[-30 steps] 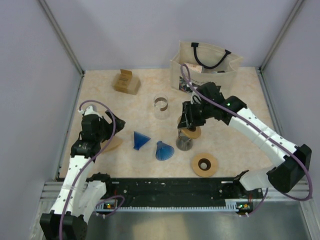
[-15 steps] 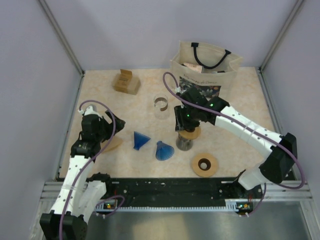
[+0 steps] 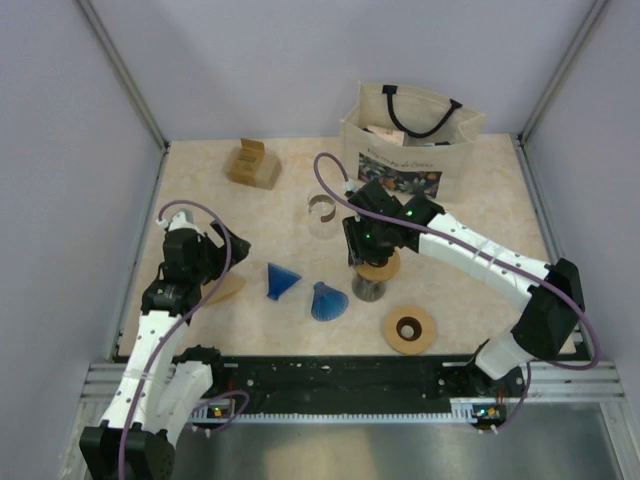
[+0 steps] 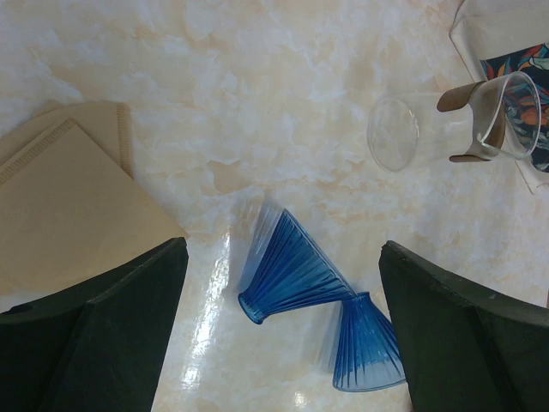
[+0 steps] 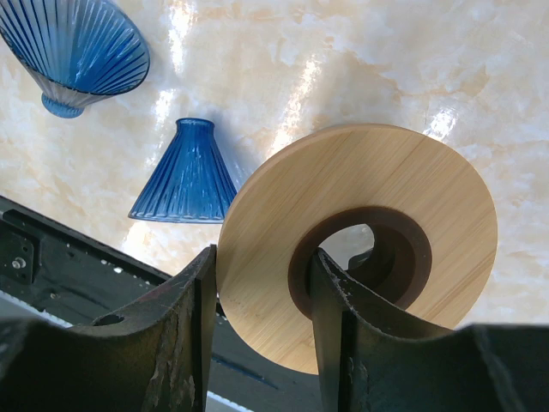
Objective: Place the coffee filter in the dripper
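Note:
Tan paper coffee filters point(image 4: 69, 197) lie flat on the table at the left point(image 3: 228, 288). My left gripper point(image 4: 281, 249) hovers wide open above the table beside them point(image 3: 232, 245), holding nothing. Two blue ribbed glass drippers lie on their sides, one point(image 4: 287, 268) point(image 3: 281, 280) in the left fingers' line of sight, the other point(image 4: 364, 348) point(image 3: 329, 301) close to it. My right gripper point(image 5: 264, 283) point(image 3: 368, 255) is shut on a wooden ring point(image 5: 360, 232) point(image 3: 378, 268), one finger through its hole, the other outside the rim. The ring sits over a dark glass stand point(image 3: 368, 288).
A second wooden ring point(image 3: 409, 329) lies near the front rail. A clear glass cup with a brown band stands mid-table. A cardboard box point(image 3: 253, 165) and a tote bag point(image 3: 408, 140) are at the back.
The right arm's elbow and wrist have swung leftward around the ring, which stays over the stand in its grip. The left arm has not moved.

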{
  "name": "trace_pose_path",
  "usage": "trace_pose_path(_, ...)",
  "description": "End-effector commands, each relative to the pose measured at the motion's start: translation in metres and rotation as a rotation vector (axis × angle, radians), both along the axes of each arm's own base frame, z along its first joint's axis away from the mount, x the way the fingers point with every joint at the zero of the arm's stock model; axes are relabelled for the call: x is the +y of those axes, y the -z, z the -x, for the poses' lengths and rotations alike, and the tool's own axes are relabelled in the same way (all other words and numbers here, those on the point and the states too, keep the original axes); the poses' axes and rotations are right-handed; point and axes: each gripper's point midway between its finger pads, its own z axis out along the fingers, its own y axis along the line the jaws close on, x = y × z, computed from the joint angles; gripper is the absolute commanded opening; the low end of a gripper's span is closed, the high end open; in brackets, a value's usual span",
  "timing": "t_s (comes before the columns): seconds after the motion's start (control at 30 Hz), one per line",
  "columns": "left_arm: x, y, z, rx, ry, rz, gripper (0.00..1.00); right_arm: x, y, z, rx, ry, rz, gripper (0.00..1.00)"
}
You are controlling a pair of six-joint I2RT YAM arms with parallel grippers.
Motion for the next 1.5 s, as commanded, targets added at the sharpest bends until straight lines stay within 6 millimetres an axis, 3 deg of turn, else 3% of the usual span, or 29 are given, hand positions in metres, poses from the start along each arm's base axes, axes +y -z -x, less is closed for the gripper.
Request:
trace_pose_path(0.0,0.001,-0.003,-0.001,-0.024,0.004,-0.017,0.99,0.012,-0.003,-0.004,-0.034,0.011,-0.020,0.19)
trace_pose_path(0.53,0.005,0.001,-0.002,-0.012,-0.016,-0.027,0.99,0.013,0.022,0.004,-0.005,0.042,0.017,0.24)
trace_pose_path(0.7,0.005,0.001,-0.003,-0.010,-0.015,-0.028,0.99,0.014,0.016,0.004,-0.016,0.048,0.007,0.39)
trace_pose_path(0.73,0.006,-0.065,0.021,-0.287,-0.021,-0.007,0.99,0.014,0.014,0.004,-0.021,0.045,0.004,0.41)
trace_pose_path(0.77,0.005,0.000,-0.003,-0.014,-0.017,-0.027,0.99,0.014,0.013,0.004,-0.023,0.045,0.001,0.43)
trace_pose_path(0.9,0.006,0.001,-0.003,-0.006,-0.024,-0.031,0.99,0.015,0.010,0.004,-0.027,0.042,0.001,0.56)
trace_pose_path(1.13,0.004,-0.001,-0.003,-0.013,-0.013,-0.028,0.99,0.020,-0.006,0.001,-0.057,0.033,-0.031,0.68)
trace_pose_path(1.33,0.001,-0.005,-0.004,-0.026,0.007,-0.022,0.99,0.019,-0.039,-0.006,-0.135,0.018,-0.071,0.71)
trace_pose_path(1.47,-0.005,-0.013,-0.006,-0.048,0.034,-0.003,0.99,0.013,-0.061,-0.008,-0.206,0.003,-0.092,0.84)
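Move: The right hand already pinches the wooden ring by its left rim. The carafe's middle lies about 3 cm to its right, 1 cm back and 7 cm below. From this hand the nearer blue dripper is some 4 cm back, 5 cm left and 10 cm down; the spare ring is 10 cm back, 11 cm right and 12 cm down. The left hand has the carafe about 26 cm to its right, 5 cm back and 7 cm lower. The right hand eases the ring down-left 1 cm onto the carafe, opens, then rises about 2 cm. ##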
